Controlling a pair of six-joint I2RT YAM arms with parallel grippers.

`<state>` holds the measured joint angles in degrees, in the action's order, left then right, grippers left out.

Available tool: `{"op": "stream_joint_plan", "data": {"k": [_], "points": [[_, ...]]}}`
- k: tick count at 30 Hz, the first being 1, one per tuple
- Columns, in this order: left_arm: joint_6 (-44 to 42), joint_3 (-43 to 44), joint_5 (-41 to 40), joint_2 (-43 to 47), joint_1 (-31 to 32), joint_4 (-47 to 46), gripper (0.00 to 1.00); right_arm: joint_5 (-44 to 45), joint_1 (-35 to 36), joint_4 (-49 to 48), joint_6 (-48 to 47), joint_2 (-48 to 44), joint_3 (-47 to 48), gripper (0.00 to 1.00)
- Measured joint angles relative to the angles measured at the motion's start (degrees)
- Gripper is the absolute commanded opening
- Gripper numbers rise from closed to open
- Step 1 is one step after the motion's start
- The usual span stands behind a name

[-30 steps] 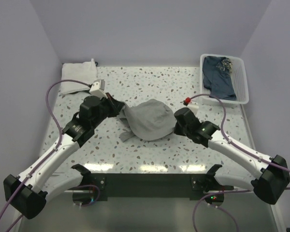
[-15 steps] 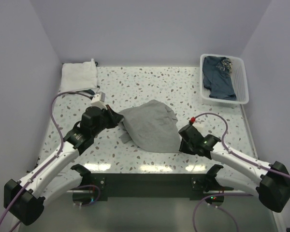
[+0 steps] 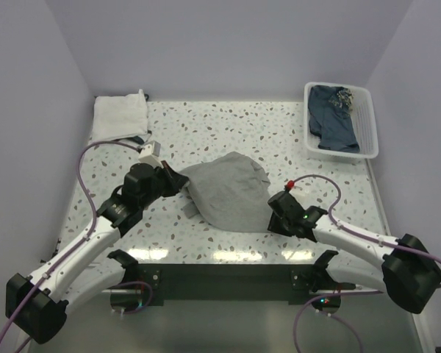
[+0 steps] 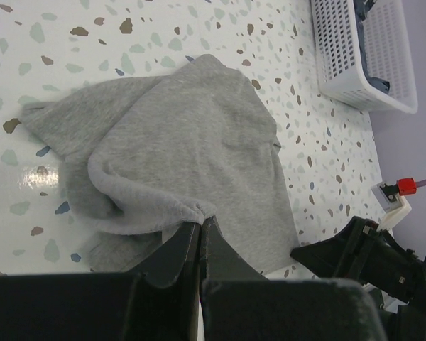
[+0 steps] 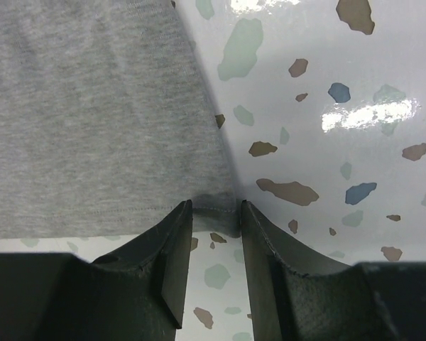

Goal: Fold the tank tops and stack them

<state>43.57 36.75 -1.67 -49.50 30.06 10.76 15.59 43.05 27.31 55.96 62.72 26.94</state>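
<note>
The grey tank top lies spread in the middle of the table, with its left part bunched up. My left gripper is shut on that bunched left edge; in the left wrist view the fingertips pinch a fold of the grey tank top. My right gripper is at the cloth's near right corner. In the right wrist view it stands open, with the hem corner of the grey tank top lying loose between its fingers. The white tank top lies folded at the back left corner.
A white slatted basket stands at the back right with dark blue cloth inside; it also shows in the left wrist view. Purple cables loop beside both arms. The table's near edge is just in front of the right gripper.
The right gripper drew the cloth's corner toward the near edge, then opened and let it go. The grey tank top went from a raised bundle to lying flatter. The left gripper shifted slightly nearer, still shut.
</note>
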Motion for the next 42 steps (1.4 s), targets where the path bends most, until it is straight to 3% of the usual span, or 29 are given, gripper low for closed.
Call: {"op": "stream_joint_plan", "data": {"k": [3, 6, 10, 14, 18, 23, 28, 33, 38, 42], "points": [[0.3, 0.0, 0.1, 0.0, 0.0, 0.0, 0.00, 0.1, 0.0, -0.9, 0.6, -1.0, -0.9, 0.37], [0.3, 0.0, 0.3, 0.0, 0.0, 0.0, 0.00, 0.2, 0.0, -1.6, 0.7, 0.0, -1.0, 0.27], [0.3, 0.0, 0.6, 0.0, 0.0, -0.1, 0.00, 0.4, 0.0, -4.1, 0.7, 2.1, -0.8, 0.00], [0.3, 0.0, 0.9, 0.0, 0.0, -0.2, 0.00, 0.5, 0.0, -2.7, 0.4, 0.9, -0.4, 0.00], [0.3, 0.6, 0.9, 0.0, 0.0, 0.8, 0.00, 1.5, 0.1, 8.2, -1.0, -4.2, 3.0, 0.00], [0.2, 6.0, 0.8, 1.9, 0.0, 4.0, 0.00, 6.1, 0.0, 20.7, -4.8, -11.0, 25.2, 0.00], [0.2, 15.9, -1.8, 4.2, 0.0, 6.0, 0.00, 11.1, -0.1, 23.2, -10.4, -11.2, 51.0, 0.00], [-0.2, 30.8, -8.3, 0.1, 0.0, 6.0, 0.00, 14.3, -1.6, 24.0, -17.9, -1.7, 73.5, 0.00], [-1.9, 43.1, -13.4, -5.4, 0.0, 3.0, 0.00, 14.4, -5.1, 24.5, -24.7, 14.9, 99.1, 0.00], [-4.3, 50.9, -14.5, -8.2, 0.0, 1.7, 0.00, 14.8, -5.6, 24.9, -28.7, 20.7, 108.6, 0.00]]}}
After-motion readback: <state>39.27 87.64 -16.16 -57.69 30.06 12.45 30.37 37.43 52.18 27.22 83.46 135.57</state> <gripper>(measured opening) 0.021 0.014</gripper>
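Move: The grey tank top's near right corner lies right between the open right fingers, about 1 cm below the hand point. The white basket stands some 33 cm farther out and 22 cm to the right. From the left hand, already gripping the grey top's other side, that corner lies about 10 cm back, 25 cm right and 18 cm down; the folded white tank top lies roughly 26 cm ahead and 20 cm left. Right fingers pinch the corner and rise about 55 cm, tilting up; left, still gripping, rises some 35 cm. ##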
